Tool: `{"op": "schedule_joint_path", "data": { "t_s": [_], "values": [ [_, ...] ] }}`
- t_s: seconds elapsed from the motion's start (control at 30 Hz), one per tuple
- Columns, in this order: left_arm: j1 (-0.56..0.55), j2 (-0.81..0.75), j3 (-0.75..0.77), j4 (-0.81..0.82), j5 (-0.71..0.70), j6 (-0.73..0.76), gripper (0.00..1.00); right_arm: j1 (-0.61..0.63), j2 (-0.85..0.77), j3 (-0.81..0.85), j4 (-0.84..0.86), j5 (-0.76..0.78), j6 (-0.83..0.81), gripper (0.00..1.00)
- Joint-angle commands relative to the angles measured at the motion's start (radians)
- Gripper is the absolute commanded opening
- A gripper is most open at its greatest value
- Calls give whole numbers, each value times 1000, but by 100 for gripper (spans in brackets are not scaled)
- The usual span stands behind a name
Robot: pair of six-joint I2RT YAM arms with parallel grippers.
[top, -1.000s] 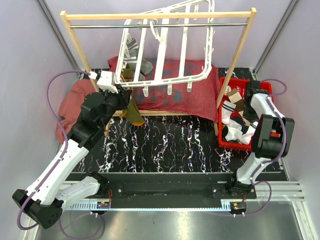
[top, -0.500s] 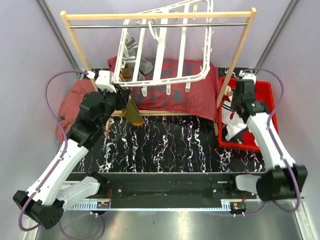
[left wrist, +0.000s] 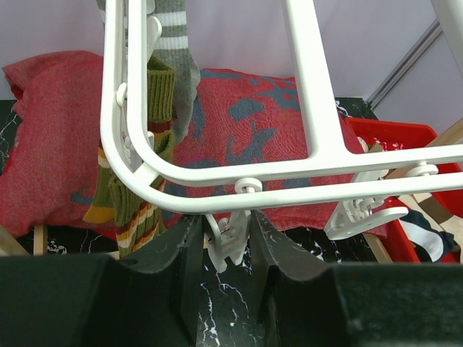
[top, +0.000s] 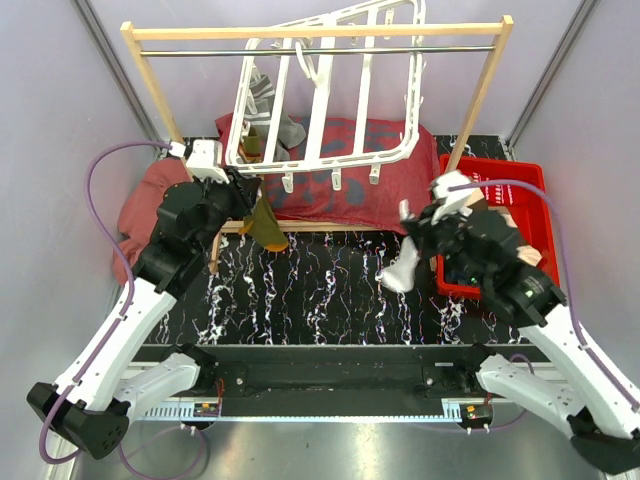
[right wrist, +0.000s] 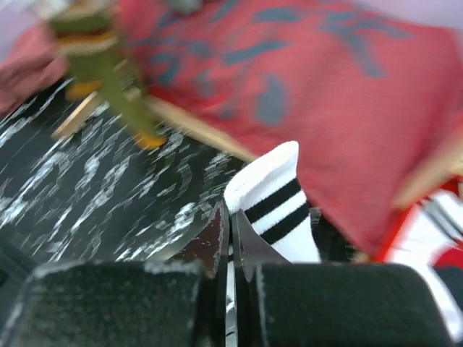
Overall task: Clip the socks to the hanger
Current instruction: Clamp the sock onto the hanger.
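Note:
The white hanger (top: pixel 330 90) hangs tilted from the wooden rail, and its corner fills the left wrist view (left wrist: pixel 217 189). My left gripper (top: pixel 245 186) (left wrist: pixel 226 242) is shut on a white clip (left wrist: pixel 230 244) dangling from the hanger's lower bar. A grey striped sock (top: pixel 272 112) (left wrist: pixel 176 65) and an olive striped sock (top: pixel 265 226) (left wrist: pixel 134 195) hang from the hanger's left side. My right gripper (top: pixel 412 232) (right wrist: pixel 230 217) is shut on the edge of a white sock with black stripes (top: pixel 400 270) (right wrist: pixel 278 206), held above the black table right of centre.
A red basket (top: pixel 525 178) at the right holds more socks. A large red cloth (top: pixel 350 195) (right wrist: pixel 304 79) lies under the hanger at the back. The wooden rail frame (top: pixel 320 32) stands across the back, its right leg (top: pixel 470 125) beside the basket.
My right arm has swung out of the red basket and leftward over the table, carrying the white striped sock. The left arm has stayed on the clip.

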Motion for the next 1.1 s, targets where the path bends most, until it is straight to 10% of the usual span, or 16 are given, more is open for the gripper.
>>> {"op": "schedule_joint_path", "data": {
  "t_s": [0.0,0.33,0.57,1.07],
  "values": [
    [9,2,27,-71,19,-34,0,292,37,-59,93,141,13,0],
    [28,3,28,-79,44,-68,0,847,403,-140,579,683,-160,0],
    [38,-10,31,-82,44,-67,0,869,585,-123,998,705,-400,0],
    [88,-10,30,-65,148,-106,0,711,773,78,1008,380,-418,0]
  ]
}}
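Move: The white striped sock is already pinched in the right fingers. The clip it is meant for, at the hanger's near left corner, is about 32 cm to that hand's left, 8 cm farther out and a touch higher. The next clip stands about 7 cm to the right of it, level with it in depth and height; the olive sock hangs some 10 cm beyond it, straight ahead, its middle 10 cm lower. For the left hand, the target clip is right between its fingertips. Still pinching the striped sock near its end, the right hand sweeps fast some 28 cm to the left towards the clip, swinging back and about 10 cm down at first, then bending forward and slightly up as it slows. Its wrist turns counter-clockwise and tips the fingers up by about 20 degrees. The left fingers keep their squeeze on the clip. ##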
